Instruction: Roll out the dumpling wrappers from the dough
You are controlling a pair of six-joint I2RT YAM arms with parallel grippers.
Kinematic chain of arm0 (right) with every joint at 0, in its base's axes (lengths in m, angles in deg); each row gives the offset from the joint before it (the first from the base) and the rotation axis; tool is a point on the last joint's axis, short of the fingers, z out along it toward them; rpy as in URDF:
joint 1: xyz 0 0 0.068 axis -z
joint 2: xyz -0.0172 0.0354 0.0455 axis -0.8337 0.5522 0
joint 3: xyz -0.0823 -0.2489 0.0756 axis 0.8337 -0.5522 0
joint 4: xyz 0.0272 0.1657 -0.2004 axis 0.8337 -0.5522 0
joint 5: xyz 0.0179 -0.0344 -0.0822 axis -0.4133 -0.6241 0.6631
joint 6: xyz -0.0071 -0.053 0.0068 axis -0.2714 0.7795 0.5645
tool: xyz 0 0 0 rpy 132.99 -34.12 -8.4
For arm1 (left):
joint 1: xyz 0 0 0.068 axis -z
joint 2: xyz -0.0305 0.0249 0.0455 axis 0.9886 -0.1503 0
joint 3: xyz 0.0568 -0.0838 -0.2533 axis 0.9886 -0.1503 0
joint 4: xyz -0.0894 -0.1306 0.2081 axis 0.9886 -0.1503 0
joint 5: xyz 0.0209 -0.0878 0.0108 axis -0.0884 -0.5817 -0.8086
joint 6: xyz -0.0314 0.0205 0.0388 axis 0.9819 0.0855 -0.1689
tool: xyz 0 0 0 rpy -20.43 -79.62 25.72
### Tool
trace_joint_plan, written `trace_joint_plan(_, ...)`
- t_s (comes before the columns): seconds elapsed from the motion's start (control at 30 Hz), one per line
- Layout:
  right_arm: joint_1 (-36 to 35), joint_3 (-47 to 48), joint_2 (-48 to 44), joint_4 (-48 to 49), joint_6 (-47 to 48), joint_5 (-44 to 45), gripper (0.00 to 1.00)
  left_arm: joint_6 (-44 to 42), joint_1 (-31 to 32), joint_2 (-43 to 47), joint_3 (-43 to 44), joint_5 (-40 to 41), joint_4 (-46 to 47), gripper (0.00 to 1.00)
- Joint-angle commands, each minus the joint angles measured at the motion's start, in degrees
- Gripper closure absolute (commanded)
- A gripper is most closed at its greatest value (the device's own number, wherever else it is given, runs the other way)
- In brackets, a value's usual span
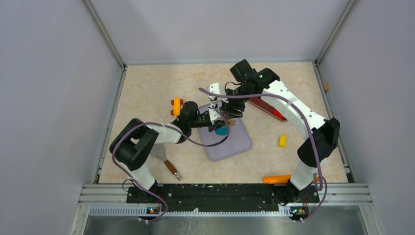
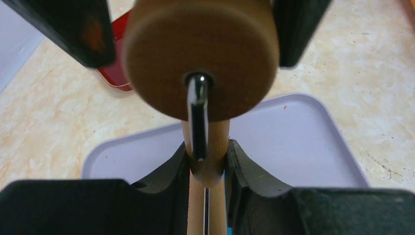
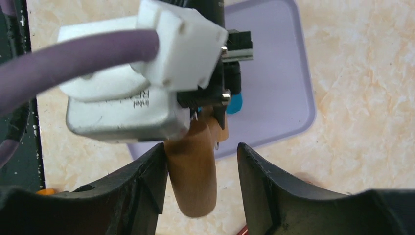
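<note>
The tan wooden roller (image 2: pixel 200 54) is held over the lavender mat (image 1: pixel 234 147). My left gripper (image 2: pixel 208 147) is shut on its thin handle (image 2: pixel 208 166); in the top view this gripper (image 1: pixel 215 119) is above the mat. My right gripper (image 3: pixel 200 147) is open around the roller's other handle (image 3: pixel 193 171), with the left finger (image 3: pixel 147 181) against it and the right finger (image 3: pixel 264 181) apart. The right gripper also shows in the top view (image 1: pixel 229 111). A small teal-blue lump of dough (image 1: pixel 222 130) lies on the mat under the roller, partly hidden (image 3: pixel 235 103). No wrapper discs show.
An orange brick (image 1: pixel 176 106) lies left of the mat. A red flat piece (image 1: pixel 266 108) lies to its right. A yellow block (image 1: pixel 282 141), an orange cylinder (image 1: pixel 277 179) and a brown-handled tool (image 1: pixel 171 169) lie nearer the bases. Grey walls enclose the table.
</note>
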Motion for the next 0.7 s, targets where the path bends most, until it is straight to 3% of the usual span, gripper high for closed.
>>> trace_joint_plan(0.0,-1.59,-2.25,0.22,3.41,-0.48,-0.82,0.48,-1.21,0.55,3.07,2.49,-2.01,2.4,1.0)
trace_joint_plan(0.17,-1.57,-5.39,0.51,4.52,1.12,1.37,0.55,-2.0,0.96,2.91,1.4,2.96,4.52,1.0)
trace_joint_plan(0.23,-1.57,-5.9,0.57,4.8,1.92,2.0,0.73,-2.09,1.25,2.06,1.16,4.54,5.68,1.0)
trace_joint_plan(0.37,-1.57,-5.74,0.88,5.69,3.94,2.56,0.98,-0.7,1.52,0.02,0.24,7.27,10.28,1.0)
trace_joint_plan(0.67,-2.13,-9.21,-0.8,10.97,9.34,3.72,1.0,0.88,1.45,-4.52,-3.62,9.51,20.97,0.96)
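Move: Just under the right hand's open fingers, some 4 cm down and about 1 cm back, is the upper roller of the double-ended roller tool; its lower roller is about 16 cm below this hand, 1 cm back. The blue dough lies roughly 17 cm below, 2 cm back and 3 cm left, and the red tray's middle some 12 cm ahead and 18 cm right. From the left hand, which grips the tool's handle, the dough is about 8 cm down, 1 cm back and 1 cm right. Sinking about 3 cm, with a slight draw back that it soon undoes, the right hand shuts its half-open fingers across the upper roller while the left keeps its grip on the handle, nearly still. Then both hands ease the tool forward over the dough by 1 to 2 cm, turning some 5 degrees counter-clockwise and dipping about 1 cm at the end. ##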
